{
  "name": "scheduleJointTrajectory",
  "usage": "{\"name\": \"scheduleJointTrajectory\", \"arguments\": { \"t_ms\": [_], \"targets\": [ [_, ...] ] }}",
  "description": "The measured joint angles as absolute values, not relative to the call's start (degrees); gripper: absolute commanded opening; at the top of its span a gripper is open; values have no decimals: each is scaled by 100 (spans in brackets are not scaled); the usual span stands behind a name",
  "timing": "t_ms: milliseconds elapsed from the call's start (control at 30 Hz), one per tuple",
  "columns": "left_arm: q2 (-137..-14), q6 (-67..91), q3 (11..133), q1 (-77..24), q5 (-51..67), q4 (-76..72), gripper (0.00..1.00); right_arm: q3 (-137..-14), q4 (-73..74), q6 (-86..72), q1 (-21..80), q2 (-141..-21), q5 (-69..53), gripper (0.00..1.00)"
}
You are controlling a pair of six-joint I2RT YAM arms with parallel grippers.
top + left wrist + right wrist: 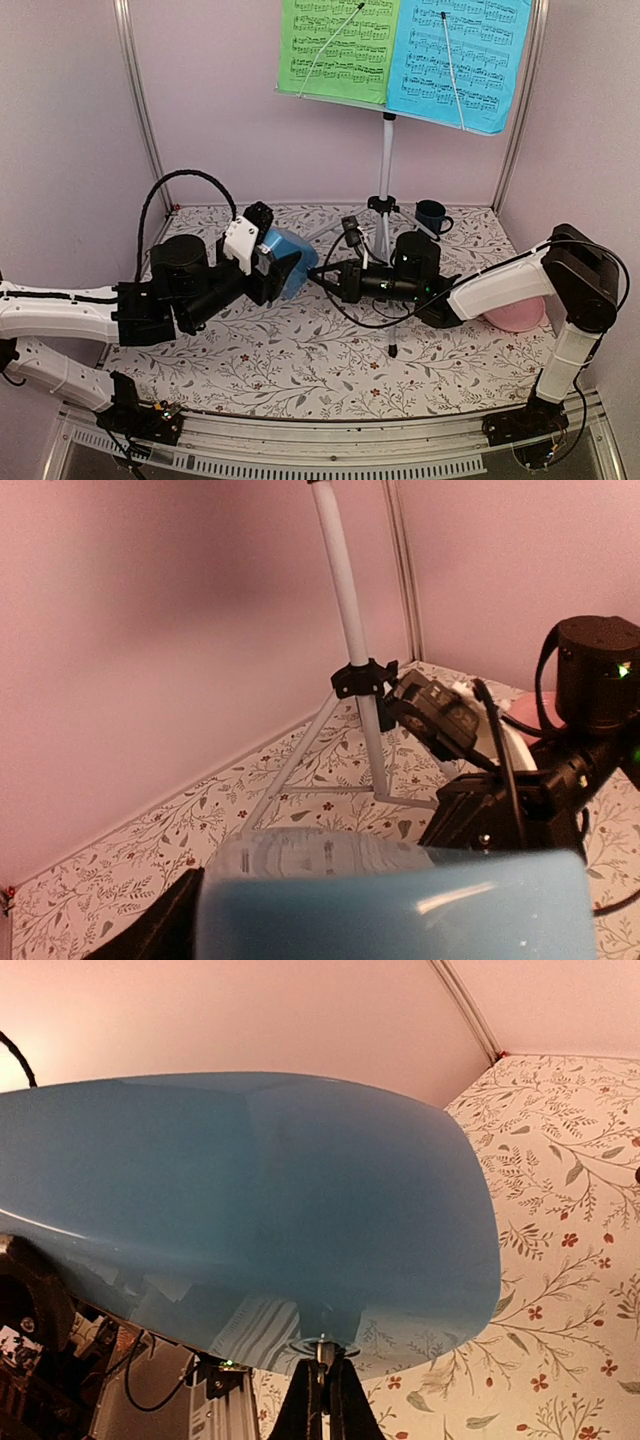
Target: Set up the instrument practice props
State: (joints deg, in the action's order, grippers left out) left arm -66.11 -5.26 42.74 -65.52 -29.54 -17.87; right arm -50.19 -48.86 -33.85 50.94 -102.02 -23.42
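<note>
The blue pyramid metronome [287, 262] is held off the table by my left gripper [268, 268], which is shut on it. It fills the bottom of the left wrist view [400, 910]. My right gripper [318, 275] meets it from the right. In the right wrist view the metronome [250, 1190] fills the frame, and my right gripper [320, 1385] is shut on a small metal pin [320, 1350] sticking out of its face. The silver tripod music stand [385, 170] stands at the back, with the green sheet [335, 45] and the blue sheet [460, 55] on its desk.
A dark blue mug [432, 216] stands at the back right by the stand's legs. A pink plate [515, 318] lies under my right arm. The stand's legs [300, 760] spread over the flowered tabletop behind the metronome. Pink walls close in the back and sides.
</note>
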Motion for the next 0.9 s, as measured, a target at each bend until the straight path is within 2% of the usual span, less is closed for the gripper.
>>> {"name": "scheduleJointTrajectory", "arguments": {
  "t_ms": [333, 433, 533, 600, 667, 767, 900],
  "targets": [
    [-6163, -1125, 3750, -6761, -2838, -2541, 0, -5019, -5391, -4392, 4982, -10224, -3146, 0],
    [-6237, -1068, 3765, -6768, -2897, -2585, 0, -5019, -5450, -4460, 4925, -10252, -3282, 16],
    [-6438, -899, 3953, -6731, -2945, -2432, 0, -4976, -5450, -4425, 4818, -10259, -3385, 47],
    [-6630, -716, 4117, -6630, -2921, -2191, 2, -4880, -5520, -4320, 4716, -10245, -3459, 62],
    [-6829, -521, 4230, -6528, -2836, -1977, 2, -4698, -5531, -4193, 4635, -10193, -3524, 73],
    [-7113, -189, 4342, -6351, -2561, -1649, 2, -4318, -5426, -3966, 4571, -9966, -3612, 85],
    [-7400, 217, 4421, -6010, -2165, -1304, 2, -3924, -4954, -3485, 4576, -9428, -3573, 87]
  ]
}}
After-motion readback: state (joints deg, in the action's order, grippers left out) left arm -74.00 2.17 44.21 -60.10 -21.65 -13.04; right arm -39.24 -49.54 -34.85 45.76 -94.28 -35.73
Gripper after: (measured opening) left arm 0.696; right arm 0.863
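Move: The right fingers are already shut on the metronome's winding key, with the blue body about 4 cm to their left and 4 cm higher, level fore and aft. The left hand holds that body, the key lying some 5 cm to its right, 2 cm ahead and 7 cm below. From the right hand the music stand's collar is roughly 13 cm ahead and 13 cm right at similar height, the mug about 22 cm ahead, 23 cm right and 17 cm below. Still pinching the winding key, the right hand rolls it some 10 degrees further while both hands lift and draw back about 2 cm together. Then the right fingers open wide, let go of the key and back off 5 cm to the right, sinking and drawing back a little. The left keeps its grip, dips about 7 cm while easing forward, and tips the metronome downward. ##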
